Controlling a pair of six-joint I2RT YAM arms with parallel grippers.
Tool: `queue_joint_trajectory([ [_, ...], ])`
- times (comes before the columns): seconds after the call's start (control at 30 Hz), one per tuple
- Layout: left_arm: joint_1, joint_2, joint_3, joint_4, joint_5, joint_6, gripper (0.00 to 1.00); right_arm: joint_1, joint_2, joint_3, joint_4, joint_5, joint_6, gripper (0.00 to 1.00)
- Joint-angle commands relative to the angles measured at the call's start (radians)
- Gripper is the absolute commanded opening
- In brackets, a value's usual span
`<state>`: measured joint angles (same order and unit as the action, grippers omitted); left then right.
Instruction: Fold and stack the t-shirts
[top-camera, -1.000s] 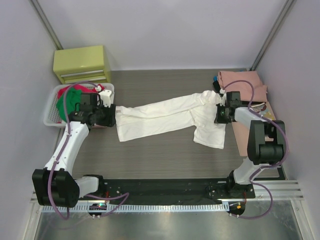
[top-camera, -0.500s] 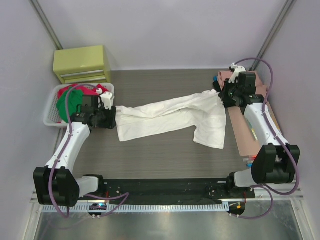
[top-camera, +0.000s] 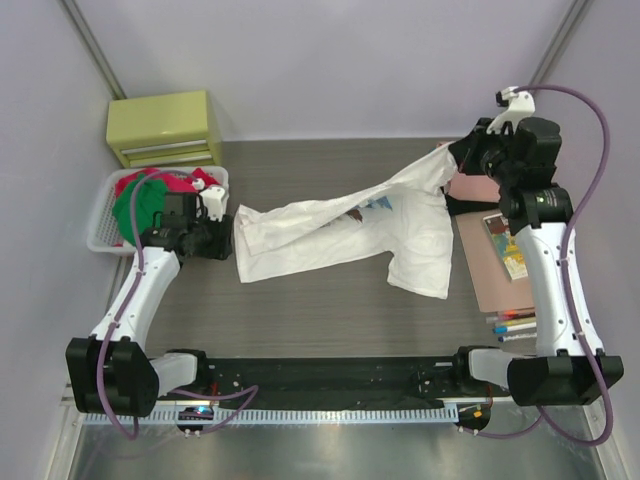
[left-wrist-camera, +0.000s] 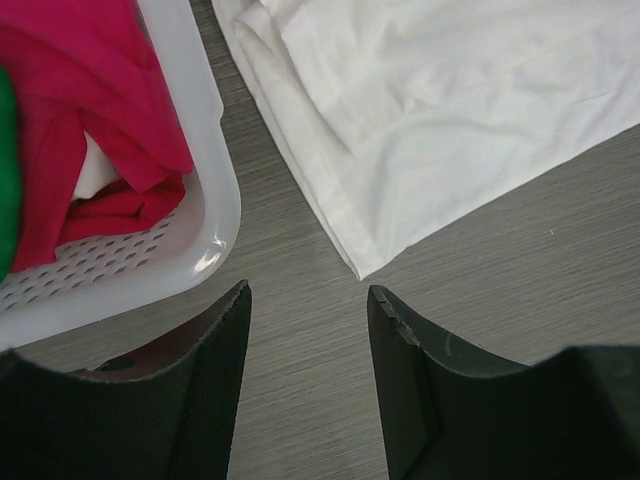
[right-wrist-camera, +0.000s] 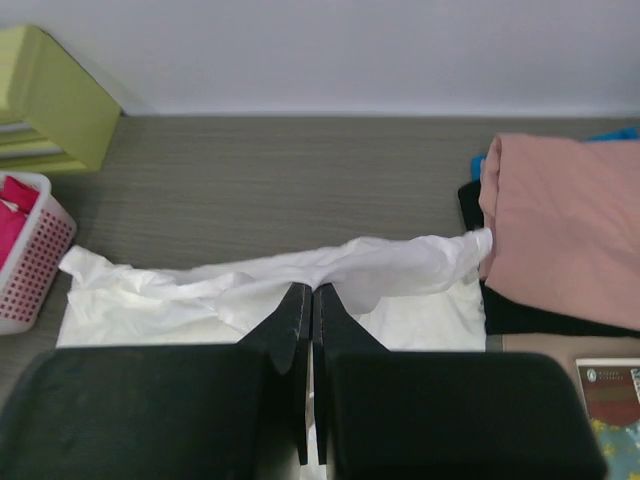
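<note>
A white t-shirt (top-camera: 330, 235) lies stretched across the dark table, a bit of coloured print (top-camera: 375, 205) showing. My right gripper (top-camera: 457, 160) is shut on a fold of this shirt (right-wrist-camera: 400, 265) and holds its right end up off the table. The left gripper (left-wrist-camera: 308, 300) hovers open low over the table at the shirt's left corner (left-wrist-camera: 365, 265), nothing between its fingers. Red (top-camera: 135, 185) and green (top-camera: 135, 210) t-shirts fill the basket. A folded salmon-pink t-shirt (right-wrist-camera: 570, 220) lies on a black one (right-wrist-camera: 530, 315) at the back right.
The white slotted basket (top-camera: 100, 238) stands at the left, its rim (left-wrist-camera: 215, 200) right beside my left fingers. A yellow-green drawer box (top-camera: 165, 128) is in the back left corner. A book (top-camera: 510, 255) on a brown board and pens (top-camera: 515, 322) lie at the right edge.
My right gripper has risen and moved toward the back right, lifting the white shirt's right end and turning up its print. The left arm has stayed in place.
</note>
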<state>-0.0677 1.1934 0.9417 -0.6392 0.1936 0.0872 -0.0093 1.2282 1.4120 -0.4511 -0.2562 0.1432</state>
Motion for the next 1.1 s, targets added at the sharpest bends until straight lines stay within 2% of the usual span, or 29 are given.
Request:
queue_joint_trajectory([
  [0.0,0.000,-0.029,0.000,0.029,0.004,0.011,0.51,0.002,-0.087,0.143,-0.009,-0.021,0.022,0.01],
  [0.2,0.002,-0.018,-0.004,0.033,0.004,0.016,0.51,0.002,-0.150,0.222,-0.037,-0.040,0.041,0.01],
  [0.3,0.002,-0.026,0.000,0.032,0.047,0.014,0.51,0.002,-0.154,0.237,-0.046,-0.041,0.039,0.01],
  [0.43,0.002,-0.040,0.023,0.021,0.255,0.022,0.52,0.002,-0.145,0.223,-0.046,-0.040,0.035,0.01],
  [0.47,0.000,-0.029,0.032,0.007,0.364,0.025,0.52,0.002,-0.145,0.220,-0.044,-0.041,0.035,0.01],
  [0.53,-0.021,0.000,0.072,-0.007,0.429,0.017,0.52,0.002,-0.147,0.206,-0.040,-0.041,0.036,0.01],
  [0.6,-0.047,0.076,0.113,-0.062,0.472,0.029,0.51,0.002,-0.147,0.194,-0.034,-0.040,0.038,0.01],
  [0.7,-0.128,0.187,0.181,-0.117,0.456,0.052,0.52,0.002,-0.150,0.177,-0.032,-0.035,0.035,0.01],
  [0.8,-0.249,0.332,0.249,-0.181,0.454,0.063,0.51,0.002,-0.159,0.154,-0.028,-0.025,0.024,0.01],
  [1.07,-0.261,0.598,0.379,-0.220,0.656,0.022,0.49,0.002,-0.164,0.128,-0.024,-0.006,0.010,0.01],
])
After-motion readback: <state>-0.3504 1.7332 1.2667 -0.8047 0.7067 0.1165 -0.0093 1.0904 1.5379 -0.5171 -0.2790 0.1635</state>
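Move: The middle of the t-shirt's near edge lies some 21 cm right of the left hand, level fore-and-aft and 13 cm below; the basket is 18 cm left and 16 ahead. The right hand already pinches the shirt's far right corner high up; the lying shirt's middle is about 20 cm to its left and 35 below, the pink stack roughly 16 ahead and 16 right. Right lifts the pinched shirt 13 cm and back, dips; half-open left sweeps 17 cm right towards its near edge. ##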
